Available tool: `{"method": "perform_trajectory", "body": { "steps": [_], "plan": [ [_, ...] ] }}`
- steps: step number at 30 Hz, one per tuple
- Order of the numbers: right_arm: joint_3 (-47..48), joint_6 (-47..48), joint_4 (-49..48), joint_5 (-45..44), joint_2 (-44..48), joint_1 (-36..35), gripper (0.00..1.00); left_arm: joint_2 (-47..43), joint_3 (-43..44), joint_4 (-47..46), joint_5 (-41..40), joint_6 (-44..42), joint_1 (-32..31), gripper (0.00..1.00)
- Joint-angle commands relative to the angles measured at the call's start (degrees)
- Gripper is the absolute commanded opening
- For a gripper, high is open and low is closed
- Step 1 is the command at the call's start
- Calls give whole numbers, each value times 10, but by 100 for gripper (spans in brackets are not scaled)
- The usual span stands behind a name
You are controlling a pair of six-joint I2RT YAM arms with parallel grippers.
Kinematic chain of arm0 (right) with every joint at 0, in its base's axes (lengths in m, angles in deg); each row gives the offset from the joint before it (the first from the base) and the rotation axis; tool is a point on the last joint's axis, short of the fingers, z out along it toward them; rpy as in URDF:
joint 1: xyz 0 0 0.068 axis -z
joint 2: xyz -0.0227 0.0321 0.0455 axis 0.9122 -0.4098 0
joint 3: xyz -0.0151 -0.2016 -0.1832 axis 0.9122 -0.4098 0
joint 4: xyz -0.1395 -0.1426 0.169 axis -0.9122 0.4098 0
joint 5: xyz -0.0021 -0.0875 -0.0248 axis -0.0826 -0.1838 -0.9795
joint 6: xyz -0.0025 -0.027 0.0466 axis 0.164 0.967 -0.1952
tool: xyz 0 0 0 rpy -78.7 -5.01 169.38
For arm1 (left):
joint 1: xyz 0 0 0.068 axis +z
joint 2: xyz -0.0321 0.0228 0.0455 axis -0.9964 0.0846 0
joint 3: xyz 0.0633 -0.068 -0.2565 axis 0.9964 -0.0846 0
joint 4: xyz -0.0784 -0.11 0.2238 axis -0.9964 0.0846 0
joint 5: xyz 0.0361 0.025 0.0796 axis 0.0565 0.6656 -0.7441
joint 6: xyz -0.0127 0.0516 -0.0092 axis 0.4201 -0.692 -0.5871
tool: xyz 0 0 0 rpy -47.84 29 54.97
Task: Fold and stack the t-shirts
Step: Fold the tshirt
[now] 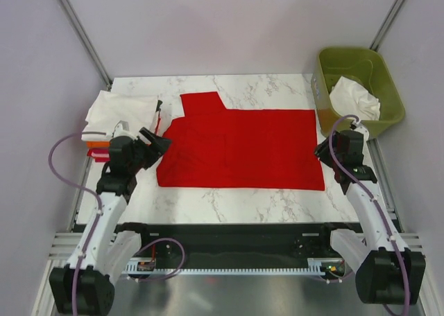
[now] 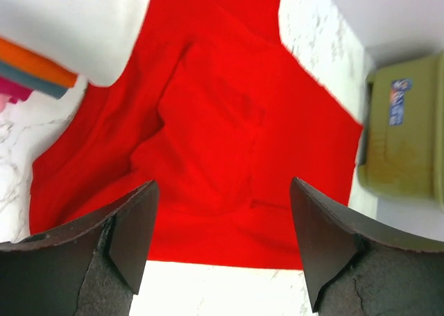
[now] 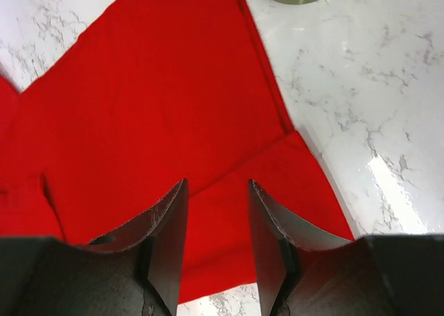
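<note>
A bright red t-shirt (image 1: 243,146) lies flat on the marble table (image 1: 229,202), one sleeve sticking out at the back left. My left gripper (image 1: 157,143) hovers at its left edge, jaws wide open with only red cloth (image 2: 222,122) and bare marble below them (image 2: 222,191). At the shirt's right edge, my right gripper (image 1: 322,152) is open over a folded-over corner of the red fabric (image 3: 152,101), nothing between its fingers (image 3: 218,188). A stack of folded t-shirts (image 1: 118,111) sits at the left, white on top, orange (image 1: 97,144) and dark red under it.
An olive-green bin (image 1: 354,53) stands at the back right corner with a crumpled white shirt (image 1: 355,98) inside. It also shows in the left wrist view as a green box (image 2: 402,143). Grey walls and metal rails close in the table on all sides.
</note>
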Motion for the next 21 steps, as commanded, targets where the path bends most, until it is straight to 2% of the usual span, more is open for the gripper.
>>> {"method": "perform_trajectory", "body": {
  "steps": [1,5,8,11,15,21],
  "plan": [
    [38,39,-25,-18,-37,-23,47,82,38,-58,64,-81,-6,83],
    [42,52,-49,-25,-86,-39,47,152,62,-111,49,-94,-14,86],
    [61,64,-70,-33,-137,-98,46,200,83,-142,34,-94,-27,87],
    [92,63,-66,-77,-188,-139,46,267,113,-171,15,-103,-47,87],
    [91,43,-64,-144,-225,-145,46,348,140,-193,-9,-120,-62,87],
    [69,20,-65,-228,-226,-145,52,420,168,-224,-16,-124,-66,88]
  ]
}}
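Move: My open left hand hangs above the t-shirt's near-left part: the shirt's middle is some 25 cm to its right, 7 ahead and 16 below. The sleeve sticking out at the far side is about 26 cm ahead and 12 right, and the stack of shirts about 12 ahead and 16 left. From my right hand the shirt's middle lies roughly 26 cm left, 7 ahead and 12 below; the green bin is about 21 ahead and 14 right. I reach out over the flat t-shirt with both hands, still clear of the cloth. My left, wide open, goes about 11 cm forward past the stack, sinking and drifting right, turning some 10 degrees clockwise. My half-open right sinks about 5 cm while easing forward and left, then comes partly back right as it rolls its right side up and tips down. ##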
